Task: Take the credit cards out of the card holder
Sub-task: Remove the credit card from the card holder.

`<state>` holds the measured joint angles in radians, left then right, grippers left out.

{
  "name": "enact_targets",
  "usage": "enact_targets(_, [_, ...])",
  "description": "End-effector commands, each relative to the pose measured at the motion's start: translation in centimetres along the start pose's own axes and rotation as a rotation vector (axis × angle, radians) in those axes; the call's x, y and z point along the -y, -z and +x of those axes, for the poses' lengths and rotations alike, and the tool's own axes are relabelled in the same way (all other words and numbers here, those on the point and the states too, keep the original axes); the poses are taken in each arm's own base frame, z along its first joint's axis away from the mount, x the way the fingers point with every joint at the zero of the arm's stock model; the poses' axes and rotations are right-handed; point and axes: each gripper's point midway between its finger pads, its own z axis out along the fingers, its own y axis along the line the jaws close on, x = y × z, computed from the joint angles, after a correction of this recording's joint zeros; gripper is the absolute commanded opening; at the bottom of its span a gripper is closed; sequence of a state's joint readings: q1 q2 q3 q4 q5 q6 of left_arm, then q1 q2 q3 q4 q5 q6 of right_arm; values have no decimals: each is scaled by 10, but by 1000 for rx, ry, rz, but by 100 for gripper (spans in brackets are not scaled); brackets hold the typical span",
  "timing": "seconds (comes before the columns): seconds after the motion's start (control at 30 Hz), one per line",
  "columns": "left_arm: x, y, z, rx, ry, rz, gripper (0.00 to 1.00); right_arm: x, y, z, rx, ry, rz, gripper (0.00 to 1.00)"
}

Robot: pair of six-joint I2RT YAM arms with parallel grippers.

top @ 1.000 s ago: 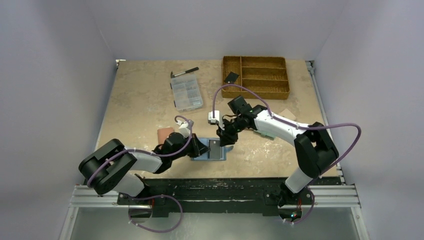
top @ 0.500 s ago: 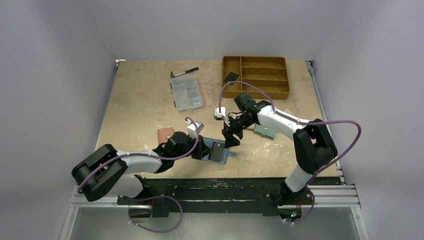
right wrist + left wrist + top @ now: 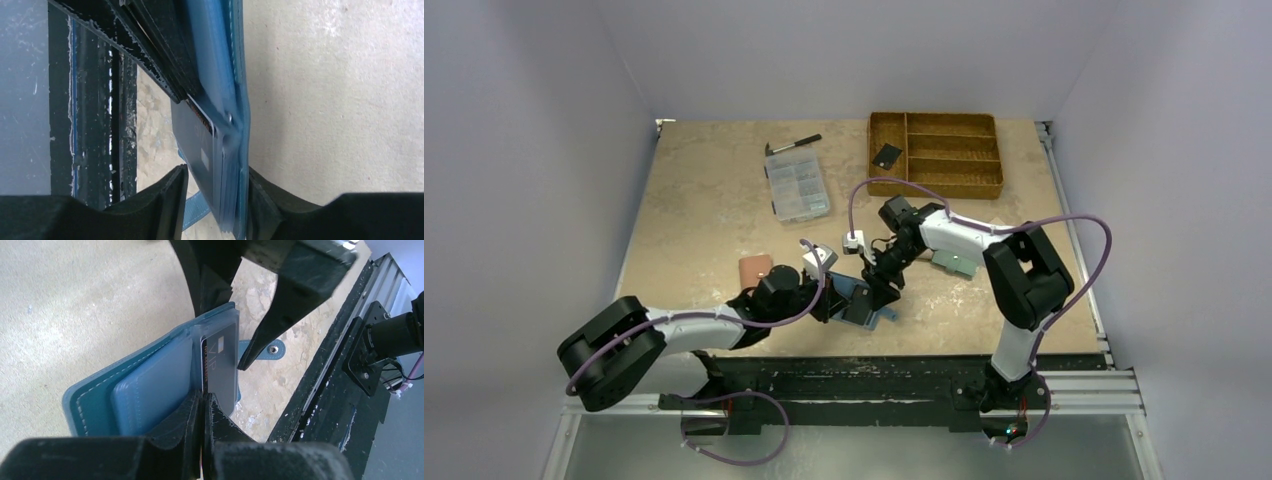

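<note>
The blue card holder (image 3: 861,307) is tilted up off the table near the front edge, open. My left gripper (image 3: 832,297) is shut on an inner leaf of it (image 3: 150,385). A greyish credit card (image 3: 222,365) sits in its pocket, with a black-edged card just behind it. My right gripper (image 3: 882,285) is open and straddles the holder's far edge: in the right wrist view the holder (image 3: 235,90) and the stacked cards (image 3: 200,145) lie between its fingers (image 3: 170,197), the right finger touching the cover. A black card (image 3: 886,155) lies in the wicker tray.
The wicker tray (image 3: 944,178) stands at the back right. A clear compartment box (image 3: 797,186) and a hammer (image 3: 794,144) lie at the back middle. A pinkish wallet (image 3: 754,270) lies left of my left gripper, and a teal-green wallet (image 3: 952,262) lies under the right arm. The black front rail (image 3: 330,390) is close.
My left gripper has tilted the card holder up from flat on the table. My right gripper lifted away, then came back down around the holder's far edge.
</note>
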<state>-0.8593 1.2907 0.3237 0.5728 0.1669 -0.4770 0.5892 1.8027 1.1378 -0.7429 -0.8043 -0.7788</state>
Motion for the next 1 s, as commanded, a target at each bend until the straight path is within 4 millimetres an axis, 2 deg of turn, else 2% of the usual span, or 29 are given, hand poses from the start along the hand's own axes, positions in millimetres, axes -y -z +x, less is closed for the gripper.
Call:
enact_targets(0.0, [9,5,-29,102,-74,18,0,-8,5,-18,32,46,-37,46])
enact_targets(0.23, [5,16,-26,105,-87,-2,0,-7,4,-17,20,28,-43,16])
enact_targets(0.33, [5,18,-25,106,-88,2,0,-10,5,-18,21,28,-59,10])
enact_targets(0.47, [9,18,-23,101,-83,24,2,-14,6,-20,30,37,-81,6])
enact_targets(0.57, [10,15,-23,94,-68,30,17,-17,6,-20,34,40,-91,4])
enact_targets(0.77, [8,11,-21,82,-53,19,35,-22,7,-21,39,46,-118,0])
enact_targets(0.97, [10,7,-18,73,-51,38,36,-25,6,-21,41,49,-135,0])
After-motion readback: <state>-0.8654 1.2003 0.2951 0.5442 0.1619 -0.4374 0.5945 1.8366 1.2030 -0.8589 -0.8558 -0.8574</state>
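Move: My shut left fingers are on the near edge of the dark card in the blue card holder; the card's middle lies about 4 cm to their right, level with them fore and aft, and some 2 cm lower. From my right hand, whose half-open fingers straddle the holder's far end, the holder's middle is roughly 3 cm left, neither ahead nor back, at about the same height. The holder's snap strap hangs about 3 cm right and 3 cm back of this hand, some 2 cm down; the green holder lies around 16 cm right, 7 cm ahead and 4 cm down. I close my right fingers from about half open onto the far end of the blue holder, pinching its stacked pages, and ease that hand up and back about 1 cm. My left hand, still shut on the card's edge, rises some 2 cm and drifts 1 cm left with a slight upward tip, pauses, then opens to let go of the edge while sinking back about 1 cm. ##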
